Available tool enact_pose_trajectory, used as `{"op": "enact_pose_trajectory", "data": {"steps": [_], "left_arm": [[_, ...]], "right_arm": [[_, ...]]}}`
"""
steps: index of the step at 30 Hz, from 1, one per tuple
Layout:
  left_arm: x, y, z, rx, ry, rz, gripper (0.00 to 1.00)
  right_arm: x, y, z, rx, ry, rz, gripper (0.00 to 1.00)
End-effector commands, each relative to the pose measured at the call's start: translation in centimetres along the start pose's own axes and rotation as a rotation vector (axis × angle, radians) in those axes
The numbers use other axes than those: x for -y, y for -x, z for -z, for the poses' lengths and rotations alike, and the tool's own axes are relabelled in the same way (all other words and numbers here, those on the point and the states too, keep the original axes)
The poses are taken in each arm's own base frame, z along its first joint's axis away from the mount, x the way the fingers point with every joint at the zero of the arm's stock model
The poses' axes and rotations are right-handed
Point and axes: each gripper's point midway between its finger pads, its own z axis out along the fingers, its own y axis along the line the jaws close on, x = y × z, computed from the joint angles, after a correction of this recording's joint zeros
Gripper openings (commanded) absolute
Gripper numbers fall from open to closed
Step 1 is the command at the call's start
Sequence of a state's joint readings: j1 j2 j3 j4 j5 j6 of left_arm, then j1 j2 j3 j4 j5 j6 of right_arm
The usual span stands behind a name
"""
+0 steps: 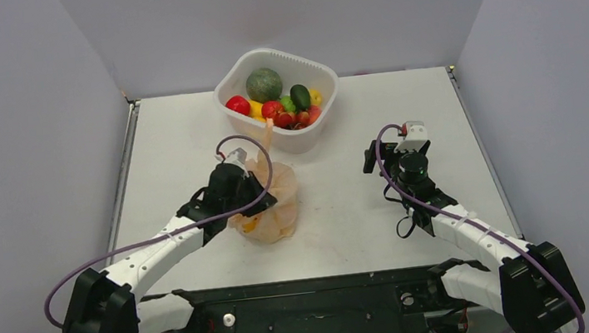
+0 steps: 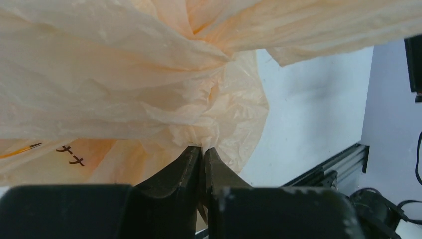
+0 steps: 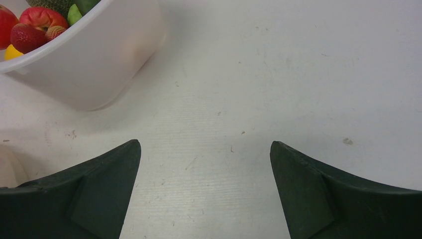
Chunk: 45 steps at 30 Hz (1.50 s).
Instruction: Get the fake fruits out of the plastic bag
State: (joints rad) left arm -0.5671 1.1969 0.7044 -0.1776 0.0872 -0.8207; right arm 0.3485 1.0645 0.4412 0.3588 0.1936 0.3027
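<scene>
The peach-orange plastic bag sits crumpled on the table left of centre, one handle reaching toward the tub. My left gripper is shut on a pinch of the plastic bag; in the left wrist view the left gripper has its jaws pressed together with film between them. An orange-yellow fake fruit shows faintly through the film. More fake fruits lie in the tub. My right gripper hovers at the right, and the right gripper is open over bare table.
A white tub stands at the back centre, holding a large dark-green melon among the fruits. Its wall fills the upper left of the right wrist view. Grey walls enclose the table on three sides.
</scene>
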Motion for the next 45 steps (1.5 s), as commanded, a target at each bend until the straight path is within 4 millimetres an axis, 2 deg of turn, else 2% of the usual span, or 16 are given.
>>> {"op": "enact_pose_trajectory", "data": {"steps": [1, 4, 7, 10, 12, 15, 19, 20, 21, 22, 23, 26, 30, 35, 41, 45], "left_arm": [[6.3, 0.1, 0.3, -0.001, -0.146, -0.065, 0.14], [7.2, 0.0, 1.4, 0.012, -0.130, -0.148, 0.29], [7.5, 0.6, 3.4, 0.052, -0.156, -0.203, 0.41], [6.8, 1.3, 5.6, 0.087, -0.130, -0.282, 0.45], [6.4, 2.6, 7.4, 0.132, -0.090, -0.330, 0.47], [5.3, 5.6, 10.2, 0.237, 0.021, -0.390, 0.48], [4.9, 9.4, 11.5, 0.336, 0.133, -0.504, 0.49], [4.6, 9.8, 10.9, 0.325, 0.159, -0.566, 0.51], [5.3, 10.3, 10.7, 0.336, 0.143, -0.605, 0.52], [5.0, 10.2, 9.3, 0.299, 0.164, -0.701, 0.52], [5.8, 10.1, 8.5, 0.286, 0.133, -0.749, 0.53], [5.3, 8.8, 4.1, 0.149, 0.170, -0.971, 0.54], [4.0, 7.6, 0.8, 0.046, 0.238, -1.110, 0.54], [2.6, 7.1, -0.1, 0.063, 0.245, -1.181, 0.55], [3.1, 6.0, -0.2, 0.020, 0.186, -1.174, 0.58], [3.3, 3.9, -0.7, -0.098, 0.124, -1.134, 0.60]], "right_arm": [[-0.8, 1.6, 0.1, 0.061, 0.029, -0.021, 0.98], [-0.8, 1.6, 0.1, 0.059, 0.031, -0.018, 0.98], [-1.0, 1.5, 0.0, 0.056, 0.036, -0.018, 0.98], [-1.1, 1.5, -0.2, 0.049, 0.041, -0.015, 0.98], [-1.3, 1.4, -0.3, 0.043, 0.047, -0.017, 0.98], [-1.6, 1.4, -0.3, 0.040, 0.062, -0.019, 0.98], [-1.8, 1.2, -0.3, 0.036, 0.073, -0.018, 0.98], [-1.9, 1.2, -0.3, 0.034, 0.076, -0.018, 0.98], [-2.0, 1.1, -0.4, 0.031, 0.080, -0.018, 0.98], [-2.1, 1.1, -0.4, 0.029, 0.087, -0.018, 0.98], [-2.2, 1.0, -0.5, 0.025, 0.088, -0.015, 0.98], [-2.3, 0.8, -0.7, 0.013, 0.088, -0.005, 0.98], [-2.3, 0.7, -0.7, 0.007, 0.085, 0.004, 0.98], [-2.2, 0.8, -0.6, 0.008, 0.081, 0.015, 0.98], [-2.4, 0.4, -0.8, -0.010, 0.074, 0.042, 0.98], [-2.8, -0.3, -0.8, -0.028, 0.079, 0.057, 0.98]]}}
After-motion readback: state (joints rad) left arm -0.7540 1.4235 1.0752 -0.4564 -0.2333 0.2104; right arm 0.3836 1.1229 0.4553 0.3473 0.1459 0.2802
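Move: The left gripper is shut on the side of the plastic bag. The bag's knot, its neck standing above it, lies about 6 cm ahead of this hand, 1 cm left and 2 cm higher. The yellow fruit showing through the bag is some 5 cm back, 5 cm left and 3 cm lower. The white basket's middle is roughly 28 cm ahead, 5 cm right and 2 cm lower. From the right hand, the knot is about 33 cm left, 5 cm back and 4 cm lower. Open the left gripper to about half and let go of the bag's side, backing out rightward and slightly back. Lift about 15 cm over the bag, swing forward, then lower steeply onto the knot with the fingers still pointing forward, right and down; roll them some 65 degrees clockwise about their own line as seen from behind, and stop with them astride the knot, unclosed. Let the open right hand ease slightly left and down. ##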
